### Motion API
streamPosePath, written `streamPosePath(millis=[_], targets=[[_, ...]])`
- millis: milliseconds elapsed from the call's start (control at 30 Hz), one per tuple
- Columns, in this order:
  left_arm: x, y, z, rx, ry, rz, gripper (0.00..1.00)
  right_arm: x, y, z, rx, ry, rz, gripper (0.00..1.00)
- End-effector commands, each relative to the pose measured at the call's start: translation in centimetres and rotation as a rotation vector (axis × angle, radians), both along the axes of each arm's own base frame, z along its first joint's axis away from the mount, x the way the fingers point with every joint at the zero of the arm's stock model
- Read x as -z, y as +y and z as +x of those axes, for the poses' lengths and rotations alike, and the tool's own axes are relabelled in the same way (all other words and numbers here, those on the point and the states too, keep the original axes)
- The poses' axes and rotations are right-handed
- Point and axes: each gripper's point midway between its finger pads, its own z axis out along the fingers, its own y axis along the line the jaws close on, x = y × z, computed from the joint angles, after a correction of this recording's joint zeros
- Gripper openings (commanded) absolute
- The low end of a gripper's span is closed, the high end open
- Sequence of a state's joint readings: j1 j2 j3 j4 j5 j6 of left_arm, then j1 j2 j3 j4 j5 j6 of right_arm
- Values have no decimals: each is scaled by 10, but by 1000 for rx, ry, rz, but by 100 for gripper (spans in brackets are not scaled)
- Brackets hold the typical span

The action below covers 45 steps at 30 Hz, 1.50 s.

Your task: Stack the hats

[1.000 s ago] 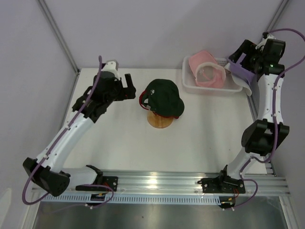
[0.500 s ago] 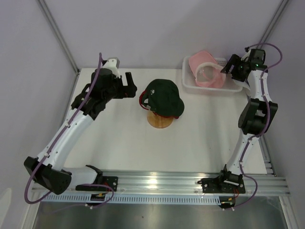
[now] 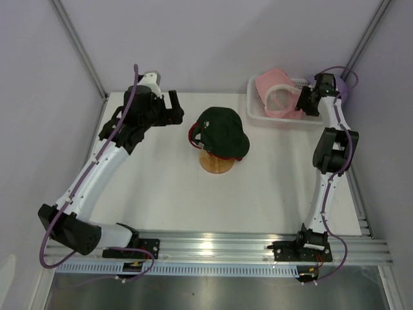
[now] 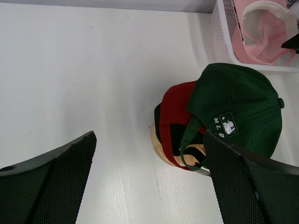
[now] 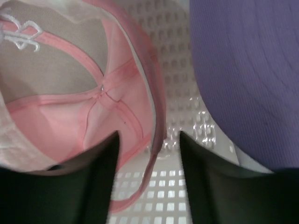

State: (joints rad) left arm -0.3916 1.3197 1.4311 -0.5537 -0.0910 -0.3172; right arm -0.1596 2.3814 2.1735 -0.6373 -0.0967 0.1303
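A dark green cap (image 3: pixel 222 129) with a white logo tops the pile on the wooden stand (image 3: pixel 216 165), over a red cap (image 4: pixel 175 105). My left gripper (image 3: pixel 177 108) hovers left of the pile, open and empty (image 4: pixel 149 140). A pink cap (image 3: pixel 277 90) lies upturned in the white mesh basket (image 3: pixel 258 116). My right gripper (image 3: pixel 303 103) is down inside the basket, open, its jaws either side of the pink cap's (image 5: pixel 93 93) rim (image 5: pixel 148 137). A lavender cap (image 5: pixel 243 70) lies just right of it, at the basket's far right end (image 3: pixel 347 87).
The basket sits at the table's back right corner, close to the right wall. Bare white tabletop (image 3: pixel 161 187) stretches between the stand and the arm bases. The metal rail (image 3: pixel 213 245) runs along the near edge.
My right gripper has dropped into the basket over the pink cap and its jaws have narrowed. The lavender cap now shows beside it. My left gripper has edged slightly toward the back.
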Motion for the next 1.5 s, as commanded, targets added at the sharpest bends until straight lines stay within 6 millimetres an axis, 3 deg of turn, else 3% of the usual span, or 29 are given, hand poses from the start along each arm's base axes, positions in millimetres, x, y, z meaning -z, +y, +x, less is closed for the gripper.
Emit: streamPosePath(millis=[0,100,233,300,400,433,533,567,633,667,733,833,867,933,1100,1167,1200,1233,1333,1367,1400,1467], targets=[[-25,-1,10,10,-70,-10,99,-17,-10,28,27,-90,-102,49],[-27,-3,12,15,-72,-14,99,-13,-7,34,32,-103,-83,35],[-38,-2,16,19,-104,1,100,-14,-2,37,24,-117,-70,0],[-50,3,20,-11,-129,9,100,-21,-3,37,26,-124,-88,0],[-70,2,23,-7,-167,-11,99,-57,0,38,15,-182,-86,0],[-73,-2,23,11,-175,-18,99,-84,3,35,10,-228,-80,0],[-87,-22,20,128,-216,-53,100,-138,19,32,-24,-335,-11,0],[-94,-28,19,167,-237,-62,99,-173,30,25,-59,-398,30,0],[-104,-49,12,304,-279,-75,99,-216,53,13,-87,-473,154,0],[-111,-56,9,346,-306,-74,99,-226,61,9,-81,-487,198,0],[-128,-74,5,411,-397,-25,100,-244,81,0,-56,-490,307,0],[-124,-107,3,476,-443,111,100,-272,106,-16,-23,-496,448,0],[-134,-111,11,429,-472,147,100,-280,114,-21,-30,-494,509,0],[-141,-136,4,466,-519,200,100,-296,124,-32,-24,-513,611,0],[-132,-190,-12,606,-608,286,99,-338,143,-60,-3,-557,782,0],[-127,-198,-13,624,-596,292,100,-361,157,-75,-85,-584,803,0],[-140,-199,-15,618,-613,267,99,-366,163,-80,-106,-580,810,0],[-137,-202,-14,609,-585,238,99,-376,168,-88,-128,-581,813,0],[-147,-198,-14,537,-523,129,100,-380,180,-102,-129,-564,829,0],[-152,-198,-19,531,-506,77,99,-379,178,-109,-94,-565,831,0],[-152,-201,-24,542,-477,37,100,-378,194,-116,-93,-548,871,0],[-158,-214,-41,580,-388,-139,100,-386,202,-122,-85,-594,911,0]])
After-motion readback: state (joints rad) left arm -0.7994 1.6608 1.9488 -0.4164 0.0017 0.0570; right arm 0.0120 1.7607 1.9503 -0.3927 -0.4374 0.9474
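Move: The pink hat lies in the bin, its rim already between the right gripper's open fingers; its middle is about 10 cm left, 3 cm ahead and 3 cm below. The purple hat sits some 10 cm right and 6 cm ahead at about that gripper's height, and the green hat on the stand roughly 33 cm left, 20 cm back, 8 cm above. From the left gripper the pink hat is about 41 cm right, 24 cm ahead and 25 cm below, the green hat 17 cm right, 2 cm ahead and 13 cm below. Ease the right gripper forward a touch, shut it on the pink hat's rim and lift about 32 cm, swinging left out of the bin, rolling its left side up and tipping the fingers upward. Meanwhile raise the open left gripper and sweep it some 21 cm right above the green hat, turning clockwise and tipping up towards the pink hat, without gripping it. ##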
